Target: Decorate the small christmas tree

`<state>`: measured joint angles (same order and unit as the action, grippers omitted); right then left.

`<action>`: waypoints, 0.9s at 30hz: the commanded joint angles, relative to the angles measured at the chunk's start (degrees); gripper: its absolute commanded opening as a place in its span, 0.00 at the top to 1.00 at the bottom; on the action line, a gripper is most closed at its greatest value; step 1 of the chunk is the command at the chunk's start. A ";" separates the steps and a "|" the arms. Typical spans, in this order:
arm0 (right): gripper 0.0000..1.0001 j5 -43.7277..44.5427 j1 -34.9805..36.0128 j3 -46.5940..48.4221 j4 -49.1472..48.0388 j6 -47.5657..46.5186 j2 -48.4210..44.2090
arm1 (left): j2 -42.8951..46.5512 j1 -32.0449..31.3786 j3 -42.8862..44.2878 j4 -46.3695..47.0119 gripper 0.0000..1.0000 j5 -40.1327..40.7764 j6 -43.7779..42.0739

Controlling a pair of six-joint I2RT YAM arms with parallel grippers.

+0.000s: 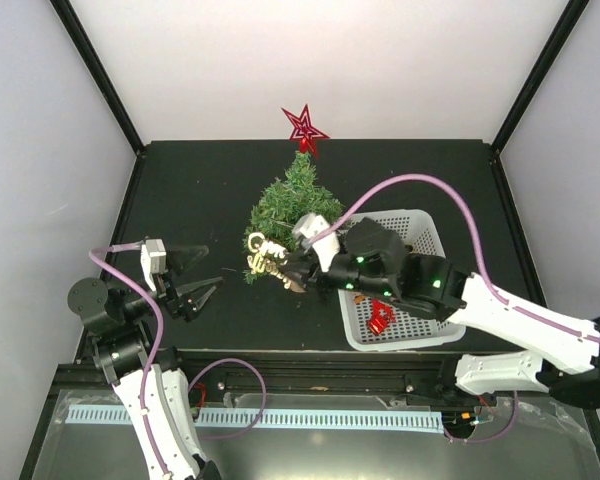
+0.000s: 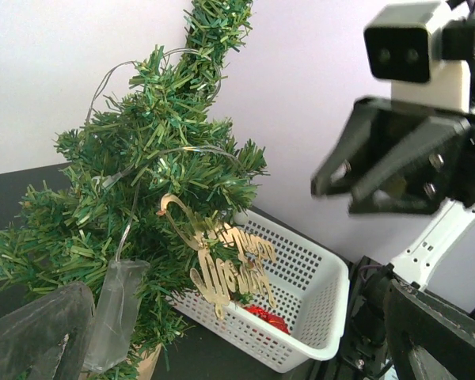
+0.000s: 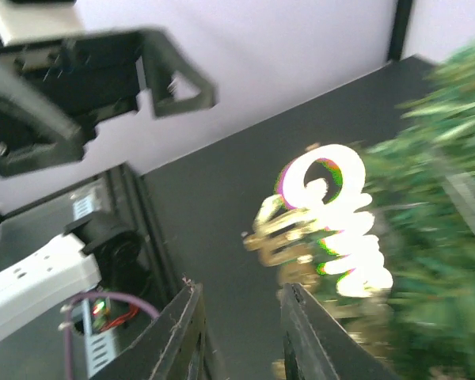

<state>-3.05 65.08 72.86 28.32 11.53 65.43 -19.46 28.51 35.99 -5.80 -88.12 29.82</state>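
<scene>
The small christmas tree (image 1: 290, 205) stands at the middle of the black table with a red star (image 1: 304, 128) on its tip. A gold script ornament (image 1: 265, 257) hangs on its lower front branches, also visible in the left wrist view (image 2: 226, 265) and, blurred, in the right wrist view (image 3: 324, 214). My right gripper (image 1: 298, 275) sits just beside this ornament, jaws apart with nothing between them (image 3: 241, 297). My left gripper (image 1: 205, 270) hovers open to the left of the tree, holding nothing.
A white basket (image 1: 420, 225) lies right of the tree under my right arm, with a red ornament (image 1: 381, 317) inside it. A wire light string with a clear battery pack (image 2: 115, 313) hangs on the tree. Black frame posts edge the table.
</scene>
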 commanded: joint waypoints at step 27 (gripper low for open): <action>0.44 27.61 -12.06 -30.54 6.57 27.70 -16.40 | 0.34 1.66 -0.26 2.13 0.01 0.19 1.03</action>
<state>29.06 62.83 47.97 33.89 32.80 50.19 -19.44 29.56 35.75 -5.45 -88.09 30.13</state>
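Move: My right hand, empty in front of the tree, has the ornament pile in the white basket about 10 cm ahead, 21 cm to its right and 27 cm below. The gold lettering hangs about 5 cm to its left, 2 cm ahead and slightly lower; the tree's wooden base is about 9 cm ahead, 3 cm right and 27 cm down. The red ornament lies level with the hand, 22 cm right, equally low. From my left hand the pile is some 11 cm ahead, 37 cm right. I draw my right hand back and down from the tree's front, slipping a couple of centimetres left, then swing it right and forward, sinking again, towards the ornaments in the basket. I end about 13 cm right and 12 cm lower. On the way I turn the wrist some 40 degrees clockwise to face forward, and spread the part-open fingers wider, touching nothing in the basket yet. ##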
